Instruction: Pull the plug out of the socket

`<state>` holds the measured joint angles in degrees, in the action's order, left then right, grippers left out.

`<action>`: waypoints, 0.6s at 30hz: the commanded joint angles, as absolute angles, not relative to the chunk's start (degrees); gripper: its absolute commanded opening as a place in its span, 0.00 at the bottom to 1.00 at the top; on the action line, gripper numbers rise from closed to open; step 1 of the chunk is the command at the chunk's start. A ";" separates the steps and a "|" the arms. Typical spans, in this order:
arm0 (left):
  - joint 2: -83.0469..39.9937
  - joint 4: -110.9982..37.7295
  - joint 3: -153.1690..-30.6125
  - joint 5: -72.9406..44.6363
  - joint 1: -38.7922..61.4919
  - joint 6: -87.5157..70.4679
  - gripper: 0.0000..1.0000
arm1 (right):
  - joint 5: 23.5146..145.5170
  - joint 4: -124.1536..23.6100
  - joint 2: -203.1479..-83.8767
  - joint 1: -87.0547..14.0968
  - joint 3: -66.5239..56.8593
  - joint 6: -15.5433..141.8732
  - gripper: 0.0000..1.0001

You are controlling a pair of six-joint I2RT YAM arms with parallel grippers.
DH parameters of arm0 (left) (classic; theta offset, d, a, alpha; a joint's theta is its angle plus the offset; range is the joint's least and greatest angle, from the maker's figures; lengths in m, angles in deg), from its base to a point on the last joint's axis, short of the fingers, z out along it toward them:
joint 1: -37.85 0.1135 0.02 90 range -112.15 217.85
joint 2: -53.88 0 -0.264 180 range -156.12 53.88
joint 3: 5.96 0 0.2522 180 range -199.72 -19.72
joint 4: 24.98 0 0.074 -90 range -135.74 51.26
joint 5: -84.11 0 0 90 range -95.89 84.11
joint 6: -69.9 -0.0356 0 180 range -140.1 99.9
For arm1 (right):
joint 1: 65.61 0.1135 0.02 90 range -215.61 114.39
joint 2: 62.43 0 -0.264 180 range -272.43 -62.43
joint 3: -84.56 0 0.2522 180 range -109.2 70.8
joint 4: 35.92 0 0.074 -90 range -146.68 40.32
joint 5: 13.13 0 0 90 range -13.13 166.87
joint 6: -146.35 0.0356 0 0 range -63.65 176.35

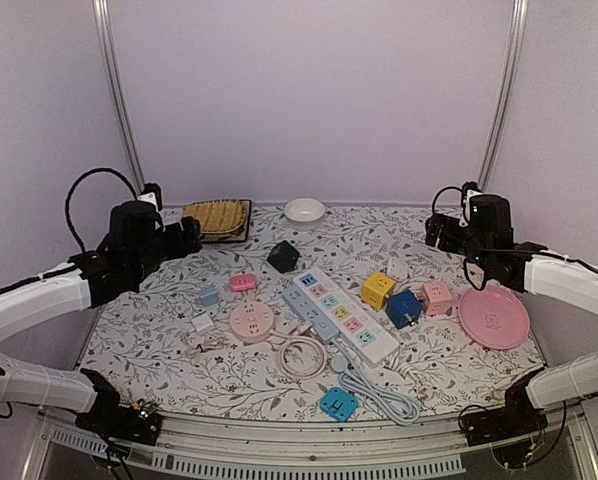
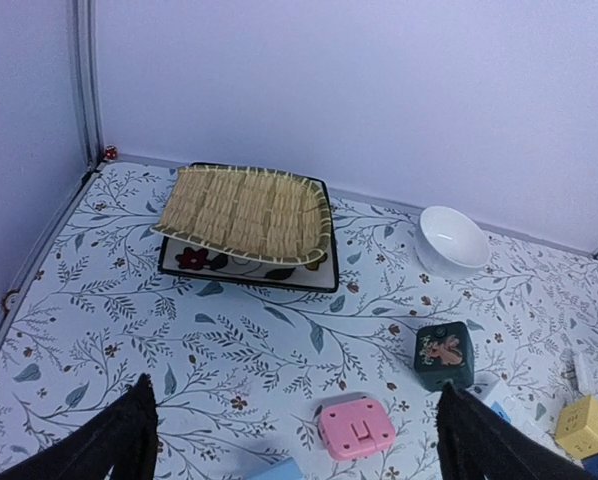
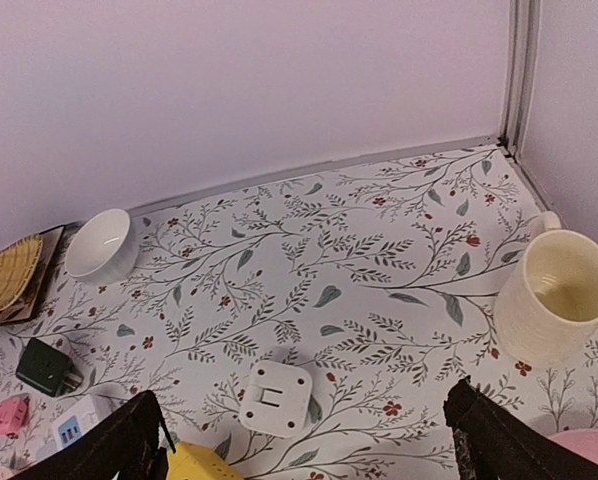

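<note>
A long white power strip (image 1: pixel 344 315) with coloured sockets lies at the table's middle. A white plug (image 1: pixel 301 329) with a coiled white cord (image 1: pixel 301 356) rests against the strip's left side; I cannot tell whether it is inserted. My left gripper (image 1: pixel 189 238) hangs open above the back left, far from the strip. In the left wrist view the left gripper (image 2: pixel 293 425) spans bare cloth above a pink adapter (image 2: pixel 355 428). My right gripper (image 1: pixel 435 232) hangs open at the back right. In its own view the right gripper (image 3: pixel 301 420) holds nothing, over a white adapter (image 3: pixel 275 397).
A woven tray (image 1: pixel 217 218) and a white bowl (image 1: pixel 304 210) stand at the back. Scattered about are a dark green cube (image 1: pixel 283 256), a round pink socket (image 1: pixel 251 320), yellow (image 1: pixel 378 290), blue (image 1: pixel 403 308) and pink (image 1: pixel 436 297) cubes, a pink plate (image 1: pixel 493 317) and a cream cup (image 3: pixel 556 296).
</note>
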<state>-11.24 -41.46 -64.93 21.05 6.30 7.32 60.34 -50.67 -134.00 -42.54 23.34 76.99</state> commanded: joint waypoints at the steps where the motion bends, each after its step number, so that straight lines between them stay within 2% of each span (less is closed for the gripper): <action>1: -6.69 -28.95 -58.22 23.47 8.81 3.66 0.97 | 50.70 -33.77 -130.71 -43.89 32.40 72.06 1.00; 8: -7.09 -33.23 -57.33 25.79 11.44 1.55 0.97 | 52.66 -27.05 -131.86 -52.08 38.89 71.12 1.00; 18: -6.57 -35.04 -54.63 27.99 15.79 -2.95 0.97 | 60.96 -5.56 -135.67 -60.50 47.95 64.80 0.99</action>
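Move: The pink plug, already lying free on the table, sits some 7 cm ahead of the left hand, 9 cm to its right and about 21 cm below. The light-blue plug is roughly 2 cm ahead of that hand, neither left nor right; the wicker tray some 36 cm ahead, 4 cm left. From the right hand, the pink plug is about 4 cm ahead and 55 cm left, the mug 12 cm ahead and 18 cm right, the pink plate 8 cm back and 16 cm right. Outward to their own sides, both empty hands swing apart with fingers staying open and touching nothing. The right hand leads, going about 13 cm right and some 5 cm down towards the mug and pink plate, turning close to 20 degrees clockwise and tipping slightly up; the left slides roughly 6 cm left, away from the pink plug, turning some 10 degrees counter-clockwise. ##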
